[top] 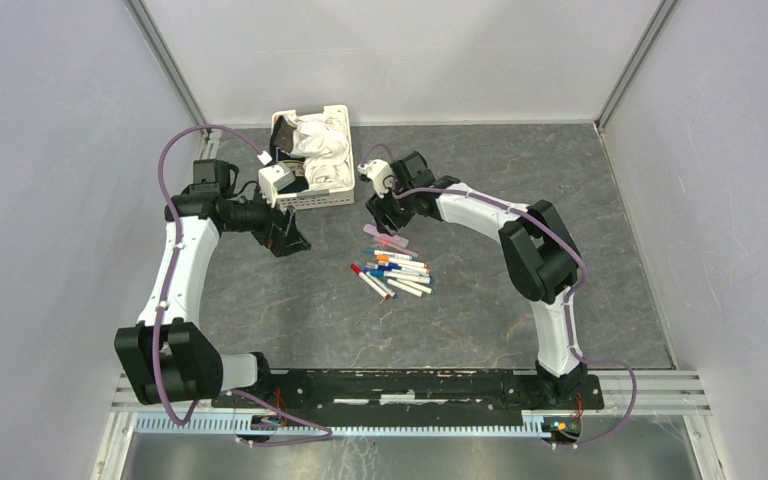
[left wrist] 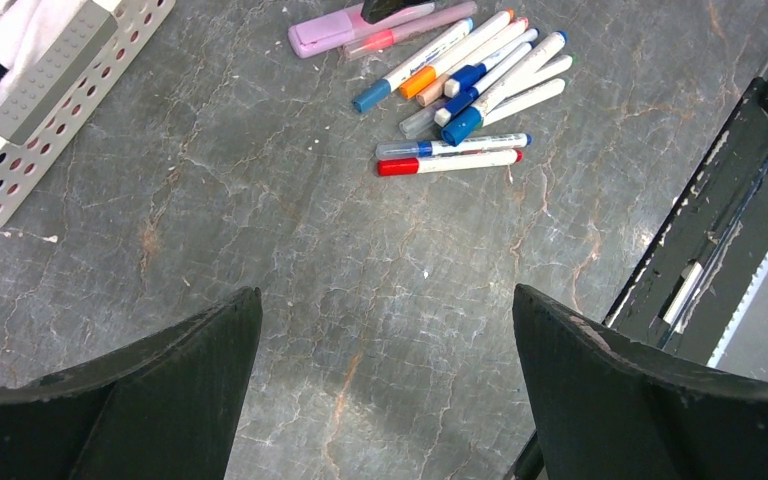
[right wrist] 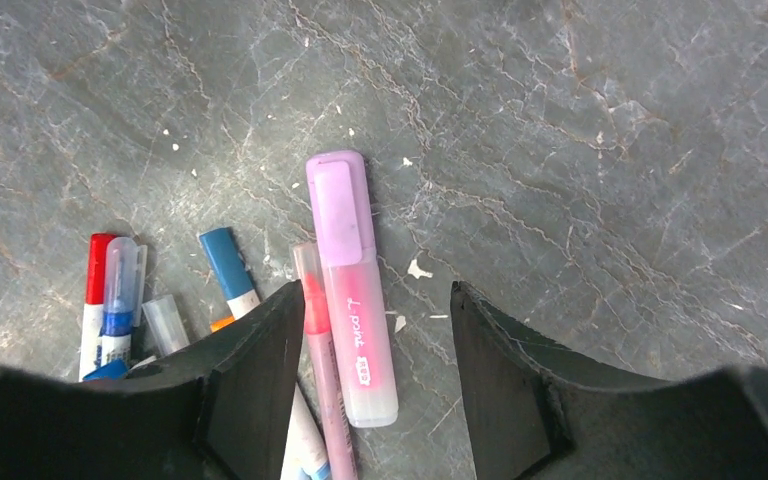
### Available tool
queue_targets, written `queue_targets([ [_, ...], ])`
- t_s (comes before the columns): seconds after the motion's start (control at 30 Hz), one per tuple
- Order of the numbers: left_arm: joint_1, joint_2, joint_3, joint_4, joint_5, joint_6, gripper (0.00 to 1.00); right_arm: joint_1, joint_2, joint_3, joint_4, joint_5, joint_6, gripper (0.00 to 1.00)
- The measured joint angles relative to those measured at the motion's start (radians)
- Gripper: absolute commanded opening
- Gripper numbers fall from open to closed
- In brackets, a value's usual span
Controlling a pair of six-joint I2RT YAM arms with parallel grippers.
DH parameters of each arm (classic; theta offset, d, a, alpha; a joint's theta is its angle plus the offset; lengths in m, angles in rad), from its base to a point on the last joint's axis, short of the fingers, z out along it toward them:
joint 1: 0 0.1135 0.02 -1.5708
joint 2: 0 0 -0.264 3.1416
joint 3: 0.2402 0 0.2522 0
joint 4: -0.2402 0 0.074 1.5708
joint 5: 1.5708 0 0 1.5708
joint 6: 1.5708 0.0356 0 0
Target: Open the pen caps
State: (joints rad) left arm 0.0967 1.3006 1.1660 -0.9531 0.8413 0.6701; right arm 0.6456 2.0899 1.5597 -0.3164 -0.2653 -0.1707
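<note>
A bunch of pens (top: 397, 270) lies on the grey table, mostly white barrels with caps on: red (left wrist: 398, 167), blue (left wrist: 370, 97), orange (left wrist: 417, 82). A pink highlighter (right wrist: 355, 320) with a purple cap (right wrist: 338, 205) lies at the bunch's far end beside a thin pink pen (right wrist: 315, 340). My right gripper (right wrist: 376, 290) is open low over the table, the highlighter lying between its fingers, apart from the right finger (right wrist: 500, 370). My left gripper (left wrist: 387, 295) stands wide open and holds nothing, left of the bunch.
A white slotted basket (top: 332, 190) with white cloth and other items stands at the back, close behind the left gripper (top: 285, 238). Small white flecks dot the table. The black base rail (left wrist: 720, 220) runs along the near edge.
</note>
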Motion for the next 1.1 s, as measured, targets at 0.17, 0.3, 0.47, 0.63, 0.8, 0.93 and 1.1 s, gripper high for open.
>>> queue_targets([
  [0.17, 0.0, 0.0, 0.0, -0.003, 0.005, 0.001, 1.0, -0.003, 0.047, 0.009, -0.012, 0.001, -0.002, 0.54],
  [0.3, 0.0, 0.0, 0.008, -0.014, 0.009, 0.006, 1.0, -0.01, 0.068, 0.009, -0.017, 0.0, -0.002, 0.49],
  [0.47, 0.0, 0.0, 0.019, -0.029, 0.025, 0.023, 1.0, -0.032, 0.068, -0.017, 0.014, -0.021, 0.003, 0.41],
  [0.63, 0.0, 0.0, 0.019, -0.039, 0.031, 0.028, 1.0, -0.047, 0.062, -0.04, 0.05, -0.034, 0.009, 0.44],
  [0.8, 0.0, 0.0, 0.019, -0.041, 0.036, 0.037, 1.0, -0.046, 0.013, -0.138, 0.13, -0.026, 0.009, 0.5],
  [0.93, 0.0, 0.0, 0.019, -0.048, 0.05, 0.055, 1.0, -0.046, -0.048, -0.245, 0.192, -0.018, 0.01, 0.38],
  [1.1, -0.003, 0.006, 0.019, -0.07, 0.055, 0.082, 1.0, -0.047, -0.056, -0.257, 0.204, -0.007, 0.018, 0.0],
])
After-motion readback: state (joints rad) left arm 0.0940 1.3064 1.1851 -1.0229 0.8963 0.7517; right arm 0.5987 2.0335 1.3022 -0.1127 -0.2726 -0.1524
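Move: The pink highlighter lies flat just under my half-open right fingers: its middle is about 1 cm ahead, 2 cm left and 5 cm below. The thin salmon pen lies right against it, about 1 cm behind my hand and level sideways. The blue-capped marker is some 3 cm back and 1 cm left, the orange-capped marker 4 cm back and 1 cm right. From my left hand the highlighter lies roughly 12 cm ahead, 17 cm right and 18 cm below. I drop my right hand about 4 cm onto the highlighter, drifting right, then travel low over the table towards its uncapped tail end, some 3.5 cm right in all, easing slightly forward and then back. My fingers narrow on the way down, widen a little, then close and pinch the tail end of the barrel from both sides, cap pointing away from my hand. ##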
